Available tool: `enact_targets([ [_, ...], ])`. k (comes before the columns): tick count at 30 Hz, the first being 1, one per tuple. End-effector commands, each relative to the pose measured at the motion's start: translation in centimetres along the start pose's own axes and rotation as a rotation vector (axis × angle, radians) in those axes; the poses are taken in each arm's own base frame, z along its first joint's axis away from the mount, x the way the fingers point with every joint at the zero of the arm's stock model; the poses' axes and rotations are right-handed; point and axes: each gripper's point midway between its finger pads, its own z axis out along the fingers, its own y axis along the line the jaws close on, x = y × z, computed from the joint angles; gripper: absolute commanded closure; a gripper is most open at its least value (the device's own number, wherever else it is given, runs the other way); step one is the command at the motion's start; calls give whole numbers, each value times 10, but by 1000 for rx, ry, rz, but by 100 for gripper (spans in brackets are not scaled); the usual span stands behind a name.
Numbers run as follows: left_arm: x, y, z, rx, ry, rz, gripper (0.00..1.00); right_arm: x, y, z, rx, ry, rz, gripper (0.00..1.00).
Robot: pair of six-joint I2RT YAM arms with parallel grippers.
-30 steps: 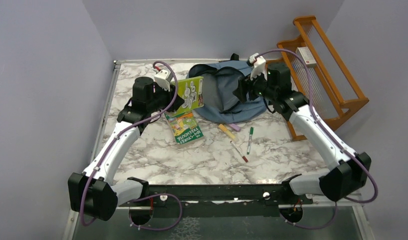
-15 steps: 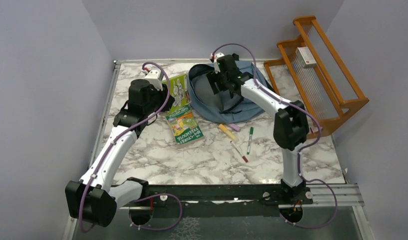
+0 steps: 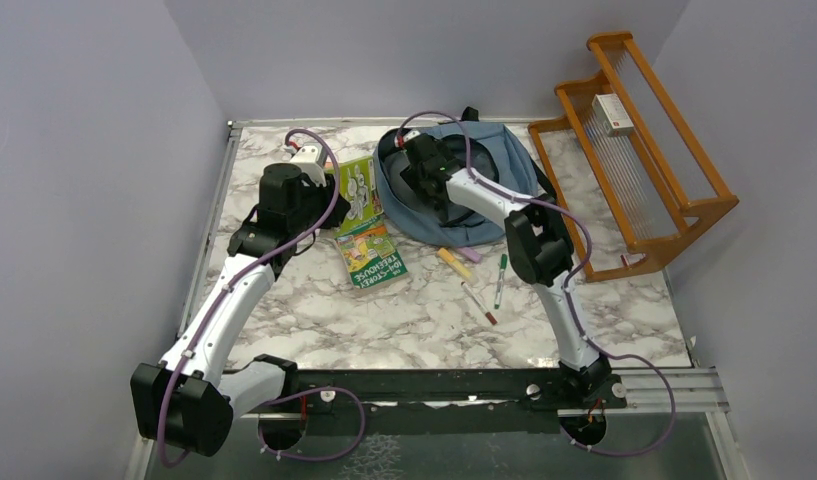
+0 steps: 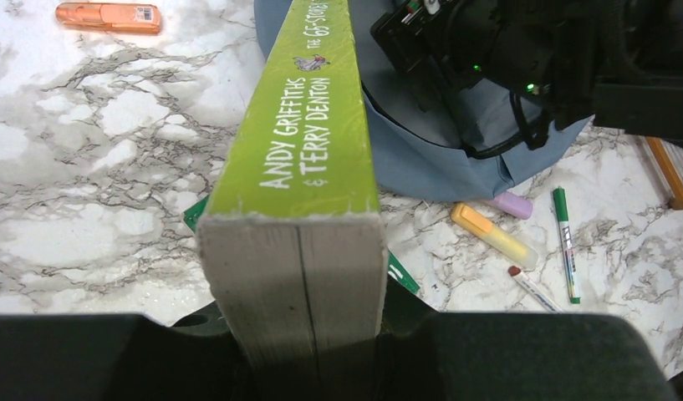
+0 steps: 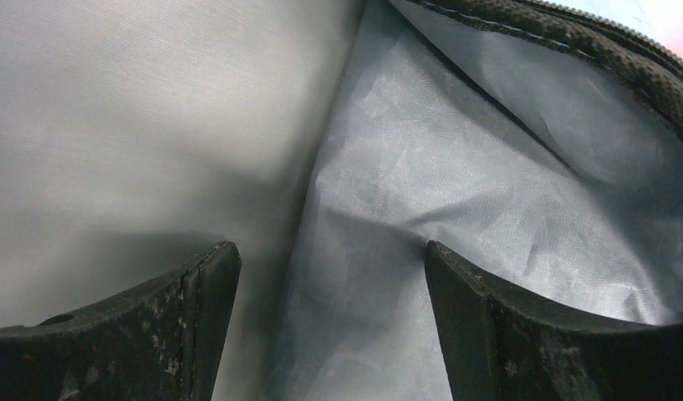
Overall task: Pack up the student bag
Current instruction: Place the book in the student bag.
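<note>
The slate-blue student bag (image 3: 489,165) lies at the back of the table with its mouth facing left. My right gripper (image 3: 421,170) is open inside that mouth. In the right wrist view, grey lining (image 5: 455,167) fills the frame, with only a crease of it between the spread fingers (image 5: 200,301) of the right gripper (image 5: 329,276). The dark zipper (image 5: 572,33) runs across the top right. My left gripper (image 4: 298,334) is shut on a thick lime-green book (image 4: 308,125), held spine up just left of the bag (image 4: 421,159). From above, this book (image 3: 357,188) stands on edge.
A second green book (image 3: 371,257) lies flat in front of the held one. A yellow highlighter (image 3: 454,263), a purple one (image 4: 512,203), a green marker (image 3: 501,280) and a red-tipped marker (image 3: 478,303) lie by the bag. A wooden rack (image 3: 639,140) stands at right. An orange item (image 4: 108,14) lies left.
My right arm swung left across the bag and pushed into its mouth, its jaws spreading wider. My left arm drew the lime-green book a little left, away from the bag.
</note>
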Motion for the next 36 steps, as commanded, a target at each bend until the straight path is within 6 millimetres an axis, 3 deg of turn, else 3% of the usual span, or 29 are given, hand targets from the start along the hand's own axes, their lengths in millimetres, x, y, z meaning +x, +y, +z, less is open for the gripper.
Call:
enact_targets([
  [1,-33,-15,-9,59,-119,14,100,9,-14,13,162,43,-121,15],
  [5,-34,-16,-9,64,-122,6,100,14,-19,18,220,52,-158,24],
  [14,-42,-21,-5,81,-132,-13,100,12,-16,16,205,22,-113,69],
  [22,-61,-39,1,160,-148,-86,100,-15,-26,-10,141,-81,41,99],
  [30,-73,-53,29,231,-110,-204,100,-56,-60,-58,65,-250,212,99],
  [36,-79,-59,57,272,-72,-267,100,-75,-80,-78,-33,-334,299,100],
])
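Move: The fold of bag lining the open right hand goes for is only about 1 cm ahead, 2 cm to its right and 1 cm below; the purple highlighter lies some 17 cm back and 8 cm right, 6 cm lower. From the left hand, already gripping the book, the bag's middle is roughly 19 cm ahead, 23 cm right and 19 cm below; the second book is about 1 cm ahead, 6 cm right and 20 cm below. Right hand pinches bag lining, lifts it about 10 cm; left carries held book 7 cm forward-right towards bag. ##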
